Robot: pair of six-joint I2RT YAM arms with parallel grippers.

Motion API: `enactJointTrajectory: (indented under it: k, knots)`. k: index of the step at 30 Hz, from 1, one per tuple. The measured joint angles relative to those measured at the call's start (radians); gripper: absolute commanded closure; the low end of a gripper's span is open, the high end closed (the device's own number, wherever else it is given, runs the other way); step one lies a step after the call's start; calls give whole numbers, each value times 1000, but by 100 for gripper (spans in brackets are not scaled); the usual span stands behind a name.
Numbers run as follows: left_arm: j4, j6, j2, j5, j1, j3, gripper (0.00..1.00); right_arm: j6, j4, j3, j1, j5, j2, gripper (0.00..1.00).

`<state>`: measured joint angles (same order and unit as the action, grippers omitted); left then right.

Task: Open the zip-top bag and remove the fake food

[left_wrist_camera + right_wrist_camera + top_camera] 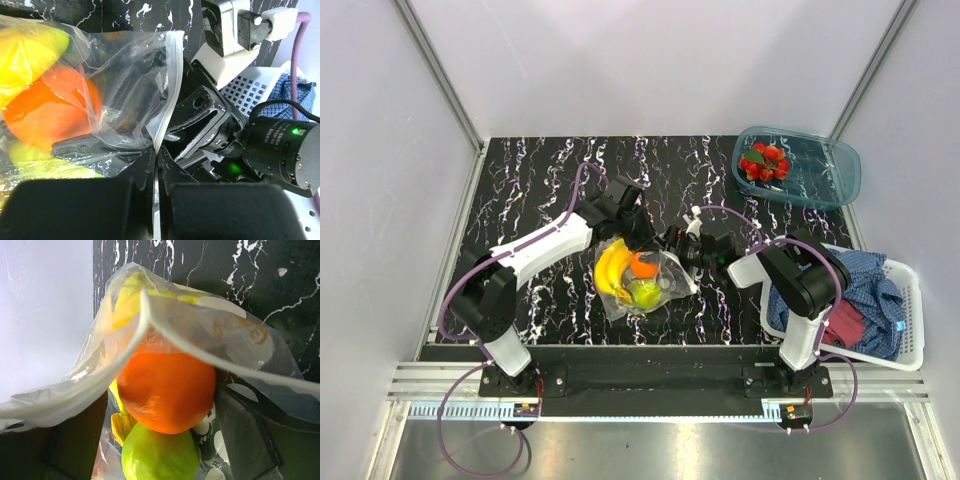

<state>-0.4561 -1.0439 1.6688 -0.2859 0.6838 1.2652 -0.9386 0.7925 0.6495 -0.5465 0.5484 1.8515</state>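
Observation:
The clear zip-top bag [672,287] lies mid-table with a yellow banana [610,270], an orange [643,265] and a green round fruit [644,292] inside. My left gripper [642,240] is shut on the bag's zip edge [167,90], holding the mouth up. My right gripper [672,262] reaches into the mouth from the right. In the right wrist view its open fingers [240,435] stand on either side of the orange [165,390], with the green fruit [160,455] below and the banana [125,305] behind. A red berry cluster [765,162] lies apart in the teal tray.
The teal translucent tray [845,175] sits at the back right. A white slatted basket [910,330] with blue checked and red cloths [860,295] stands at the right edge, close to my right arm. White walls enclose the black marbled table [540,180].

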Motion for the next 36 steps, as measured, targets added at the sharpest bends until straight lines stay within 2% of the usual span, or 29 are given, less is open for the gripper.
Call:
enactJointTrajectory:
  k: [5, 8, 12, 13, 15, 16, 18, 21, 26, 36]
  knots:
    - [-1, 0, 2, 16, 0, 0, 100, 10, -31, 16, 0, -2, 5, 6]
    - [1, 0, 3, 26, 0, -6, 100, 19, -31, 24, -1, -6, 18, 10]
    - [11, 0, 3, 47, 1, -19, 100, 29, -31, 45, -2, -3, 39, 24]
    - [17, -1, 3, 49, 1, -26, 100, 29, -31, 49, -4, -5, 42, 35]
    - [18, -2, 3, 51, 2, -34, 100, 32, -33, 52, -8, -6, 46, 43]
    - [18, -1, 3, 53, 5, -38, 100, 34, -37, 54, -10, -6, 46, 52]
    - [16, 2, 2, 61, 10, -40, 100, 38, -48, 55, -12, -5, 45, 60]
    - [10, 24, -8, 66, 11, -41, 100, 47, -92, 57, -13, -9, 21, 77]
    - [-31, 106, -55, 74, 28, -28, 100, 72, -214, 55, -26, -19, -75, 90]
    - [-120, 319, -169, 89, 86, 20, 100, 121, -430, -9, -42, -64, -336, 92]
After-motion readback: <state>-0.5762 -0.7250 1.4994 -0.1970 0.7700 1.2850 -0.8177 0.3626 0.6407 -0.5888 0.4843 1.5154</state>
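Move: The right hand is inside the bag's mouth, the orange about 3 cm to its left, 1 cm nearer the base and 1 cm lower, between the open fingers. The green apple lies some 6 cm back of the orange, the bananas roughly 7 cm to the orange's left and 1 cm back of it. From the left hand, which pinches the bag's rim, the orange lies about 3 cm back, 2 cm left and 8 cm below. Right fingers close from wide open onto the orange and pinch it by its sides after easing about 1 cm down and slightly forward and left; the hand then rises some 5 cm while drawing back about 4 cm and drifting right. The left keeps its pinch on the rim, dips nearly 2 cm, then lifts about 6 cm and pulls back 4 cm, turning some 15 degrees clockwise as its fingers tip up. ##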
